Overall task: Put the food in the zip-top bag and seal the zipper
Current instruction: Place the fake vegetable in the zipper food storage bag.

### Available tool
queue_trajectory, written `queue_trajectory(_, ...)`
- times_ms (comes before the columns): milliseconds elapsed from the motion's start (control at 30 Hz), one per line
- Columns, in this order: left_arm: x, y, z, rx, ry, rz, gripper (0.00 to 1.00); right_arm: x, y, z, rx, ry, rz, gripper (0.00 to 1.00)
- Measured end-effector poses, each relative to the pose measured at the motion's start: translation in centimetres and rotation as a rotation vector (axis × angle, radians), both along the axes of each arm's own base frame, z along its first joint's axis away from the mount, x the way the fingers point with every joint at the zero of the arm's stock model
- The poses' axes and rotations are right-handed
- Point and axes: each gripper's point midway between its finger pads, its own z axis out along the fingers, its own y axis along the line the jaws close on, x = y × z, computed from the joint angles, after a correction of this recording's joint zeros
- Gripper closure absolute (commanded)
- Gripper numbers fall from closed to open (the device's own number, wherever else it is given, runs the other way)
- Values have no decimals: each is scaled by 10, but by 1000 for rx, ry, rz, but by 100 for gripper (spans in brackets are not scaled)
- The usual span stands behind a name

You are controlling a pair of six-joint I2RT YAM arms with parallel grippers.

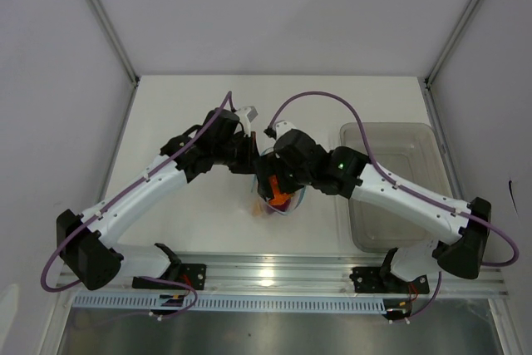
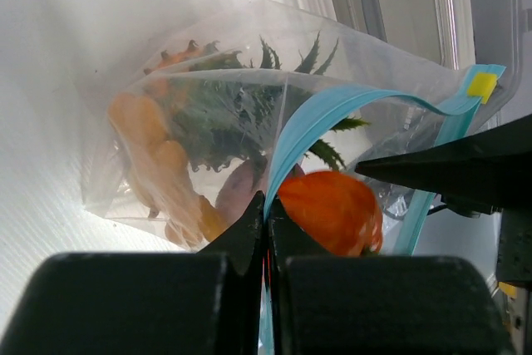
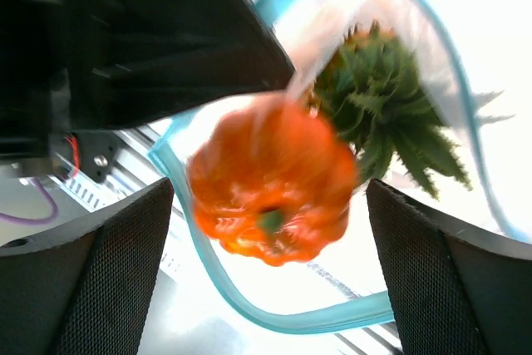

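The clear zip-top bag (image 2: 125, 56) hangs with its mouth held open at mid-table (image 1: 279, 202). My left gripper (image 2: 266, 202) is shut on the teal-blue zipper (image 2: 309, 125) at one lip of the mouth. Inside lie the pineapple with its green crown (image 2: 237, 110), lumpy orange pieces (image 2: 154, 151) and a purplish piece (image 2: 239, 193). A red-orange piece (image 3: 270, 180), blurred, sits in the mouth between the wide-apart fingers (image 3: 108, 280) of my right gripper (image 3: 266, 197), touching neither. The zipper loop (image 3: 249, 309) rings it. The pineapple crown (image 3: 382, 97) shows beyond.
A grey translucent bin (image 1: 391, 193) stands at the right of the table, close to my right arm. A yellow slider tab (image 2: 481, 85) sits at the zipper's far end. The two wrists (image 1: 249, 151) crowd together over the bag. A metal rail (image 1: 274, 276) runs along the near edge.
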Motion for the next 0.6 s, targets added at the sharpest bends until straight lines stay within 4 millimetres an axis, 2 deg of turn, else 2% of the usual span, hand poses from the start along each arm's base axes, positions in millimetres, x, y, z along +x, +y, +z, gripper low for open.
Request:
queue_trajectory(200,0,0,0,0,0,-1,99,8,8,29,58,-52,-7,1)
queue_trajectory(367,0,0,0,-2,1,1,99,17,7,52,93,-98,-60,1)
queue_trajectory(500,0,-1,1,-4,-1,-1,99,16,-17,76,151,-112,-185,1)
queue_trajectory(600,0,-1,2,-5,-3,-1,99,15,-54,98,227,-83,-296,7)
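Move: The right hand's fingers are already open around the fake vegetable in the bag's mouth; its middle is some 3 cm below the hand point and 1 cm back. The pineapple's leaves are about 4 cm ahead, 2 cm to the right and 5 cm lower, and the zipper's yellow tab about 4 cm ahead, 8 cm right, slightly lower. From the left hand, shut on the bag's left rim, the vegetable lies roughly 6 cm back, 6 cm right and a few centimetres lower. With its fingers kept wide open, the right hand backs up out of the bag's mouth and away from the fake vegetable, rising about 10 cm in all, nearly straight up with a little forward at first, then swinging some 5 cm to the right, to the yellow tab's side, while it turns roughly 15 degrees clockwise and its left side tips up. The left hand stays in place and keeps the bag's left rim pinched, holding the mouth open for the hand to leave. ##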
